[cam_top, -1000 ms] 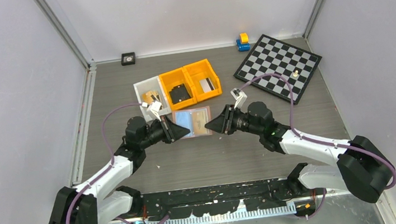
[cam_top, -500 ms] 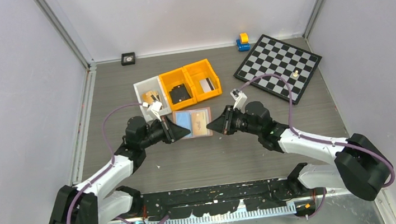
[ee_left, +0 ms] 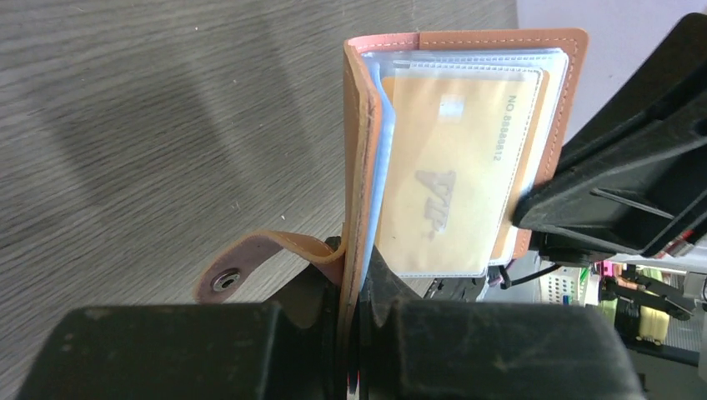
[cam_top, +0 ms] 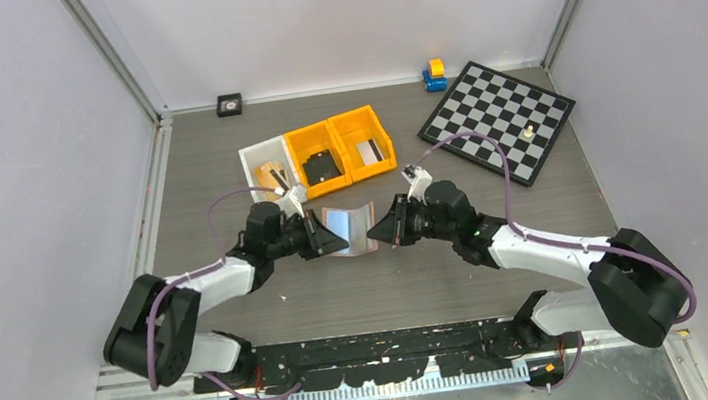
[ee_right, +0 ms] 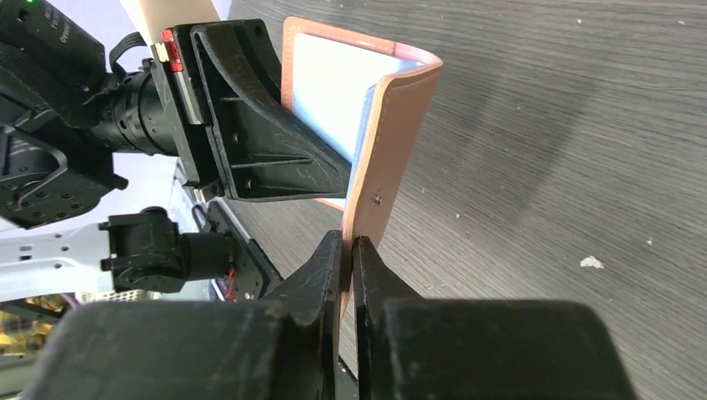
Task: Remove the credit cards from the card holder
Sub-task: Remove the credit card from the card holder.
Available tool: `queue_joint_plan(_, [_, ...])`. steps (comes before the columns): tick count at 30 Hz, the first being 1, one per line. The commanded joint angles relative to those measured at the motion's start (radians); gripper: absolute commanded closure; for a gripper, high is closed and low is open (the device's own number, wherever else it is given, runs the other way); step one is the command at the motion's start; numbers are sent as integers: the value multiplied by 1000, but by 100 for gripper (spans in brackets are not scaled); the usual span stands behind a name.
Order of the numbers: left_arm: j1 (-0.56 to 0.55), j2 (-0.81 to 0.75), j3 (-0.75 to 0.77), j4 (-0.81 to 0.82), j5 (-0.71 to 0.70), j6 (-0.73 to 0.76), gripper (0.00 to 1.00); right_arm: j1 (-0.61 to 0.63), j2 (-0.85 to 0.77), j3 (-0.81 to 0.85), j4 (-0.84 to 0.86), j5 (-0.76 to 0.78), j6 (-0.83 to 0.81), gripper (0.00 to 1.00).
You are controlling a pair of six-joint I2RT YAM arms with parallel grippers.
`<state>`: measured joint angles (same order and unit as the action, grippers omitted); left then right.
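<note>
The card holder [cam_top: 348, 227], tan-pink with clear pockets, hangs off the table between my two grippers, bent into a trough. My left gripper [cam_top: 322, 236] is shut on its left flap [ee_left: 367, 150], just beside the snap tab [ee_left: 250, 262]. A yellowish credit card [ee_left: 454, 167] sits in a clear pocket of the facing flap. My right gripper [ee_right: 348, 246] is shut on the edge of the right flap [ee_right: 400, 125]. A blue card [ee_right: 333, 92] shows inside the left flap. Another pale credit card with a dark stripe [cam_top: 374, 149] lies in the right orange bin.
Behind the holder stand a white bin [cam_top: 251, 157] and two orange bins [cam_top: 339, 127], one holding a chunky black item [cam_top: 322, 166]. A chessboard [cam_top: 499, 118] lies at the back right, a small toy car [cam_top: 433, 74] and a black square [cam_top: 229, 103] by the back wall.
The right gripper has shut on the holder's right flap. Both arms have moved down a little with the holder between them.
</note>
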<state>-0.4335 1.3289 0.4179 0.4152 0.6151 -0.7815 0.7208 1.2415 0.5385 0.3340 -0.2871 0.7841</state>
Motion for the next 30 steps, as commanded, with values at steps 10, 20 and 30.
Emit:
queue_joint_plan(10, [-82, 167, 142, -62, -10, 67, 100, 23, 150, 186, -247, 159, -67, 100])
queue_joint_plan(20, [-115, 203, 182, -124, -35, 95, 100, 23, 226, 236, -323, 182, -77, 85])
queue_joint_plan(30, [-126, 248, 211, -170, -44, 108, 100, 22, 233, 209, -227, 92, -52, 51])
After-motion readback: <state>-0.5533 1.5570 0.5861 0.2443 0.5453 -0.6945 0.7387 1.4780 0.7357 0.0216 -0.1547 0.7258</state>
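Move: The open card holder is pinched between the two hands. Its middle lies about 3 cm ahead and 2 cm right of the left hand, and some 1 cm ahead and 3 cm left of the right hand, at nearly their height. On the table, the orange bin with the black item sits roughly 18 cm ahead and 4 cm left of the left hand, the orange bin with the card about 19 cm straight ahead of the right hand. The card holder is carried down towards the table by both hands: the left keeps its cover pinched, sinking about 4.5 cm and easing some 3 cm right. The right goes down about 7 cm and a little forward, its fingers tipping some 20 degrees more steeply downward, then opens to about half, letting go of the right cover while staying around its edge. ##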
